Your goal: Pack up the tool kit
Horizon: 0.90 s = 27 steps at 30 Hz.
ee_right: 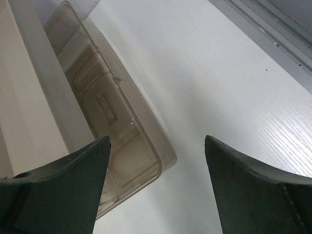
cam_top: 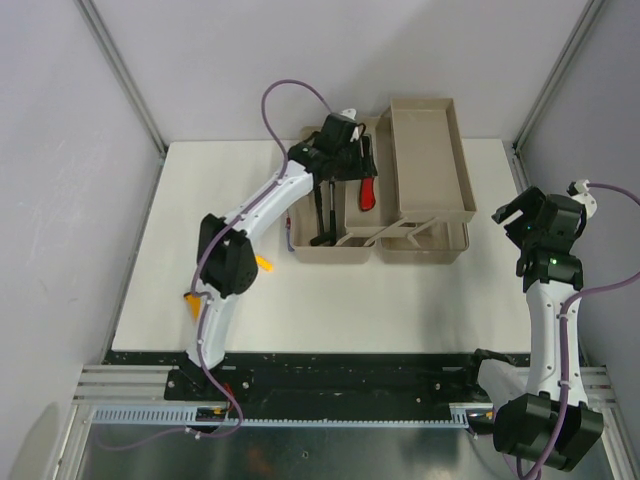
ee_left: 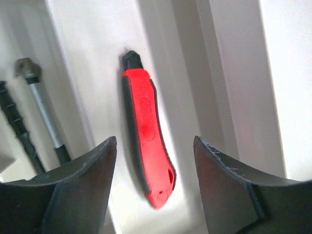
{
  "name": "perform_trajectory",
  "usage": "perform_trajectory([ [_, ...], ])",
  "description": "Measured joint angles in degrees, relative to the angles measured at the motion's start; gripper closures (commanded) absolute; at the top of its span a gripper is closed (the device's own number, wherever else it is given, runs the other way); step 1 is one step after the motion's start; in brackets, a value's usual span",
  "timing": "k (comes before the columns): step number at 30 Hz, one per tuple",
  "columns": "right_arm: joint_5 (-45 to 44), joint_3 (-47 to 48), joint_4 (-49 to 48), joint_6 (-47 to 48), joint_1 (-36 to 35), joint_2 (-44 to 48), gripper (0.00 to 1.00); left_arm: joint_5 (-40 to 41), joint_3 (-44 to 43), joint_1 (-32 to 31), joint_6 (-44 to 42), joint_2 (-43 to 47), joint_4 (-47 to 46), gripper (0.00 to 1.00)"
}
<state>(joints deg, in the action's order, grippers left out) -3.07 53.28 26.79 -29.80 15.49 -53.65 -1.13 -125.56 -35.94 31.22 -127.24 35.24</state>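
The beige toolbox stands open at the back middle of the table with its trays folded out. A red utility knife lies in the middle tray. In the left wrist view the knife lies below and between the fingers of my left gripper, which is open and empty. That gripper hovers over the box's far left part. Black-handled tools lie in the left compartment and also show in the left wrist view. My right gripper is open and empty, right of the box.
In the right wrist view the open right gripper is above the bare white table, next to a corner of the translucent brownish lid. Two small yellow-orange objects lie on the table beside the left arm. Grey walls enclose the table.
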Motion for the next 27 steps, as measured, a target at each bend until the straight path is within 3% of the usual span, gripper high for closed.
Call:
perform_trajectory([
  [3, 0.0, 0.0, 0.2, 0.0, 0.0, 0.0, 0.17, 1.6, 4.0, 0.8, -1.2, 5.6, 0.0, 0.20],
  [7, -0.1, 0.0, 0.8, 0.0, 0.0, 0.0, 0.17, 4.1, 15.3, 4.0, -2.9, 19.6, -0.6, 0.11],
  [11, -0.1, 0.0, 1.1, 0.0, 0.0, 0.0, 0.17, 5.5, 31.6, 11.2, -3.3, 39.4, -2.1, 0.05],
  [16, -0.2, 0.0, 1.6, -0.1, 0.0, -0.2, 0.16, 7.3, 49.8, 25.3, -3.4, 58.3, -0.7, 0.03],
  [20, -0.8, 0.0, 2.1, -0.1, 0.0, -0.4, 0.14, 8.0, 56.5, 32.0, -4.3, 61.5, 4.6, 0.03],
  [27, -1.0, 0.0, 1.3, -0.1, 2.8, -2.5, 0.13, 10.0, 59.9, 40.0, -5.2, 56.1, 13.4, 0.03],
])
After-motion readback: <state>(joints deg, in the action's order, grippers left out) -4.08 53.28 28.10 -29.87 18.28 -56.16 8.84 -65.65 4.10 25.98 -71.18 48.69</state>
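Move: The orange cutter on the near left of the table lies from my left hand about 33 cm back, 40 cm to the left and 19 cm down. The yellow screwdriver is nearer, some 14 cm back and 29 cm left at the same low level; the blue screwdriver, 20 cm left and 3 cm back. The red knife lies in the tray 5 cm below me, 2 cm back. From my right hand the cutter is roughly 70 cm left, 16 cm back. I swing my empty left hand up and out of the tool box, away from the red knife, and sweep it fast about 40 cm left and 17 cm back towards the orange cutter. It arcs some 12 cm up, then sinks slightly below its starting height while the wrist turns about 40 degrees counter-clockwise and the fingers spread from part-open to nearly full. ##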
